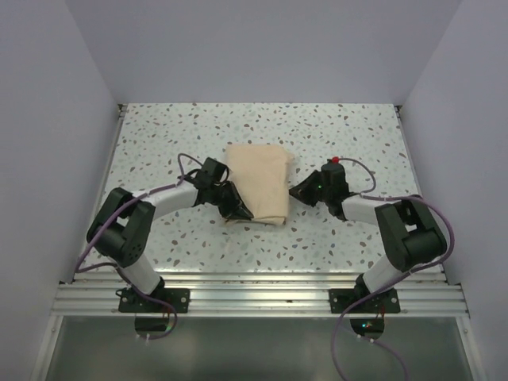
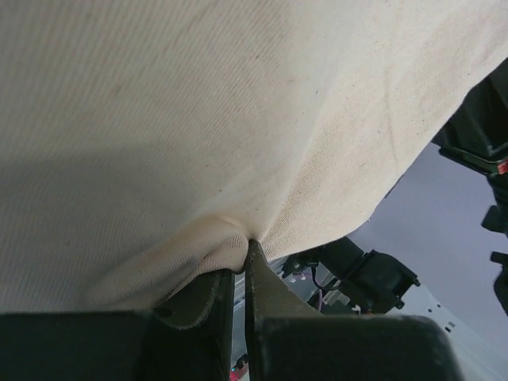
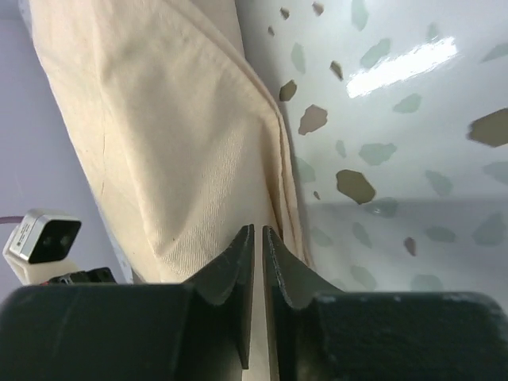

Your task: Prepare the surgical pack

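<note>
The surgical pack shows as a folded beige cloth bundle (image 1: 258,182) lying mid-table. My left gripper (image 1: 238,210) sits at its near left corner. In the left wrist view that gripper (image 2: 240,250) is shut on a bunched fold of the cloth (image 2: 238,103), which hangs over the lens. My right gripper (image 1: 295,193) is at the bundle's right edge. In the right wrist view its jaws (image 3: 258,232) stand a narrow gap apart over the layered cloth edge (image 3: 159,143), with nothing pinched between them. No tray, instruments or gauze are in view.
The speckled tabletop (image 1: 198,135) is walled on the left, right and far sides. An aluminium rail (image 1: 254,294) runs along the near edge by the arm bases. The right arm (image 2: 373,278) shows past the cloth in the left wrist view.
</note>
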You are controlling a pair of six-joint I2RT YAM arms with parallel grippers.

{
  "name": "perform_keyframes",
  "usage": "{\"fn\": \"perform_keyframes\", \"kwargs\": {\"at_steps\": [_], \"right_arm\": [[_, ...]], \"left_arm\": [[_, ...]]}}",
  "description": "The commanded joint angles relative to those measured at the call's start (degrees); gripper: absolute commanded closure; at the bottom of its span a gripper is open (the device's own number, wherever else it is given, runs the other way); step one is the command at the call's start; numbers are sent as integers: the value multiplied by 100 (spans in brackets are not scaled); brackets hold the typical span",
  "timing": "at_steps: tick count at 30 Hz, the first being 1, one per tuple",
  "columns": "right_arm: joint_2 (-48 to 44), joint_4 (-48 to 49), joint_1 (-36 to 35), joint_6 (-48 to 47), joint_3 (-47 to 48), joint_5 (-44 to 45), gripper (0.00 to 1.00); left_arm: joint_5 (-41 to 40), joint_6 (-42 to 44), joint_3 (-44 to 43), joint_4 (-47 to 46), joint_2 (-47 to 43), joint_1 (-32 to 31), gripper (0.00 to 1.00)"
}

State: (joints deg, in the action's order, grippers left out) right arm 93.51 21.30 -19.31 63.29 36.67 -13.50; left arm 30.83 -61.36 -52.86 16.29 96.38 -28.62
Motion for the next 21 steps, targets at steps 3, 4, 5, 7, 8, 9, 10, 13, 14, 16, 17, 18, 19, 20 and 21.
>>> {"fn": "perform_keyframes", "kwargs": {"at_steps": [3,4,5,7,8,9,10,13,14,16,17,18,19,20,21], "right_arm": [[-597,-1961,419,-1168,473,31,80],[-667,-2111,437,-1248,551,84,77],[-685,-2260,454,-1318,691,49,74],[-712,-2306,481,-1424,772,-47,62],[-738,-2262,481,-1442,842,-126,57],[-730,-2183,490,-1477,894,-205,47],[-721,-2165,490,-1495,947,-284,42],[-773,-2375,490,-1504,1141,-338,41],[-826,-2454,481,-1495,1193,-260,41],[-931,-2718,490,-1503,1290,-119,41],[-923,-2797,490,-1486,1404,-66,41],[-853,-2955,490,-1460,1474,22,40],[-792,-3052,490,-1451,1562,40,40],[-721,-3114,490,-1433,1728,40,38],[-564,-3245,481,-1407,1817,84,38]], "left_arm": [[-1735,713,92,1349,-381,190,100],[-1886,740,5,1568,-470,216,100],[-2036,775,-57,1657,-558,243,100],[-2353,968,-293,1858,-717,261,100],[-2414,1021,-373,1929,-734,261,100],[-2424,1117,-444,1956,-700,252,100],[-2424,1161,-592,2017,-665,261,98],[-2415,1276,-769,2053,-620,208,83],[-2476,1285,-804,2088,-655,182,78],[-2739,1337,-909,2185,-787,33,60],[-2827,1346,-954,2237,-831,-20,54],[-3002,1364,-989,2307,-892,-116,49],[-3065,1381,-1076,2421,-936,-170,43],[-3065,1390,-1129,2475,-963,-274,40],[-3379,1399,-1260,2640,-1024,-345,36]]}}
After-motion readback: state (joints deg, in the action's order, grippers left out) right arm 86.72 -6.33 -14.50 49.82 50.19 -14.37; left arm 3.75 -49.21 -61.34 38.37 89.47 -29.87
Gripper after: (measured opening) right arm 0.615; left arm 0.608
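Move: The left hand already pinches the fold along the wrapped pack's near edge; the middle of the pack lies about 9 cm ahead of it, 1 cm to its right and 2 cm lower. The pack's near-right corner is roughly 10 cm to that hand's right and 2 cm back. From the right hand, whose tips are at the pack's right side, the middle is some 10 cm left and 3 cm ahead, about 2 cm lower, with the loose far-right flap about 10 cm straight ahead. Leftward, about 7 cm and slightly forward, the left hand drags the pinched near edge while its wrist rolls some 25 degrees with its left side rising, then its fingers open and let go of the fold. Meanwhile the right fingers open wide and let go of the side edge as that hand backs off about 4 cm to the right, then rises nearly 5 cm. ##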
